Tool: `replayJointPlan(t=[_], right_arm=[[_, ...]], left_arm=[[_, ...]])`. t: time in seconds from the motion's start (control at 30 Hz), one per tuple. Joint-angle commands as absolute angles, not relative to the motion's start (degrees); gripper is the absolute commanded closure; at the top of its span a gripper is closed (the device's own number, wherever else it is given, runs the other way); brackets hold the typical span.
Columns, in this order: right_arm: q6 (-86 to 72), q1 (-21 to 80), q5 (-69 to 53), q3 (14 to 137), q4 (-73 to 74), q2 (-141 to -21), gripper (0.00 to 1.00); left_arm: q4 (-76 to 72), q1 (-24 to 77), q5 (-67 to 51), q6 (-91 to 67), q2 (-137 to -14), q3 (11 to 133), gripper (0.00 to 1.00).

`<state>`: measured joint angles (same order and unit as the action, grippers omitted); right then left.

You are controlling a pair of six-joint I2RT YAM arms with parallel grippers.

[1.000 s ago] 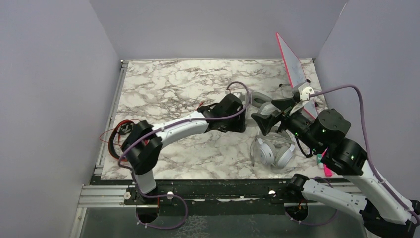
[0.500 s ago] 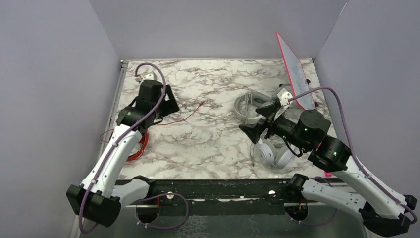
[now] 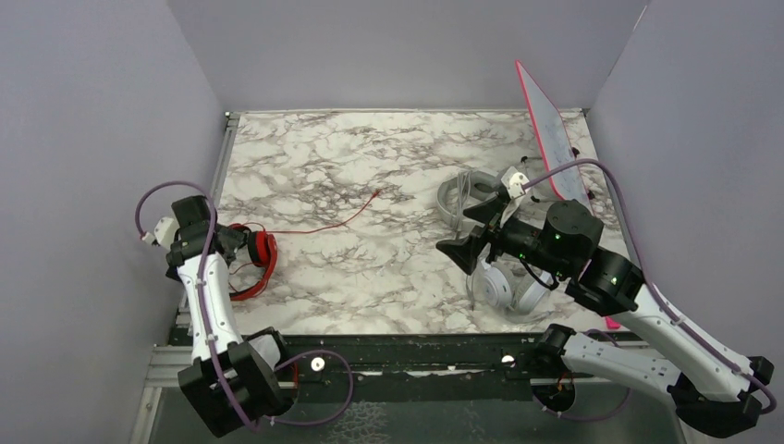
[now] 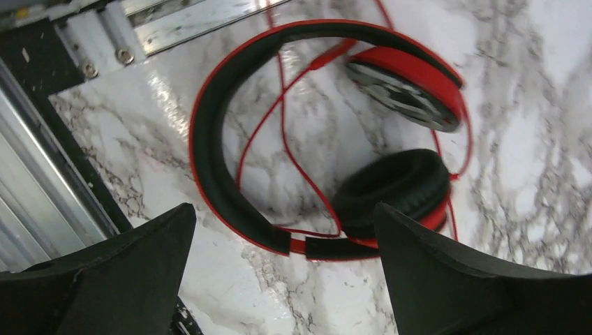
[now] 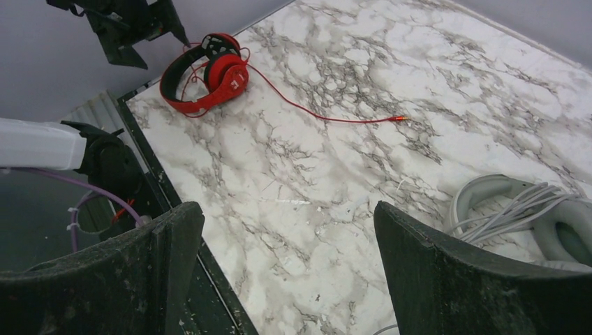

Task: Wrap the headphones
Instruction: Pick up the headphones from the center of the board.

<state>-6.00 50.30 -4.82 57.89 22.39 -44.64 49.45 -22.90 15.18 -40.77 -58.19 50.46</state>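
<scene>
The red-and-black headphones (image 3: 251,265) lie at the table's left edge, one cup tilted up. Their red cable (image 3: 324,225) trails loose to the right across the marble. My left gripper (image 3: 233,244) hovers just above them, open and empty; in the left wrist view the black headband (image 4: 222,174) sits between and beyond my left gripper (image 4: 283,209). The light grey headphones (image 3: 459,195) lie right of centre with their grey cable bundled on them (image 5: 513,202). The white-silver headphones (image 3: 508,287) lie under my right arm. My right gripper (image 3: 470,229) (image 5: 287,209) is open over bare marble.
A pink-edged board (image 3: 552,129) leans at the back right corner. A metal rail (image 3: 218,176) runs along the table's left side and a black frame (image 3: 388,356) along the front. Grey walls close in three sides. A pink object (image 3: 610,319) lies near the right front.
My left arm swung from the table's middle round to the left edge, above the red headphones, and its jaws opened. The red cable now lies stretched out. My right gripper shifted slightly left.
</scene>
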Motion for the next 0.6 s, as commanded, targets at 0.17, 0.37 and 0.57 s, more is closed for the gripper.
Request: replayJointPlan(t=[0.17, 0.37, 0.57], right_arm=[[-5.36, 50.48, -5.38, 58.59, 23.56, -43.59, 0.02], [-5.67, 50.45, -5.89, 58.85, 23.42, -44.28, 0.02], [-5.75, 50.54, -5.74, 59.15, 23.16, -45.46, 0.02]], left_arm=[[46.06, -33.47, 14.83, -48.92, -58.40, 40.31, 0.13], [39.25, -37.61, 11.42, -46.66, -61.65, 37.18, 0.22], [33.82, -39.72, 7.51, -45.26, -66.03, 34.75, 0.34]])
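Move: The red headphones lie under the open left gripper: their middle is about 4 cm ahead, 1 cm left and 12 cm below, with the headband's curve on the side nearer the robot and the ear cups farther out. The table's left rail runs some 9 cm to the gripper's left, its near edge about 13 cm back. From the right gripper, the red headphones are roughly 8 cm ahead, 54 cm left and 32 cm below. Bring the left gripper down about 9 cm towards the red headband's near curve, drawing it back some 5 cm early on and then easing it left as it sinks further. Turn it roughly 20 degrees counter-clockwise so the fingertips come over either side of the band, and narrow the fingers by about a quarter, without closing on it yet. ##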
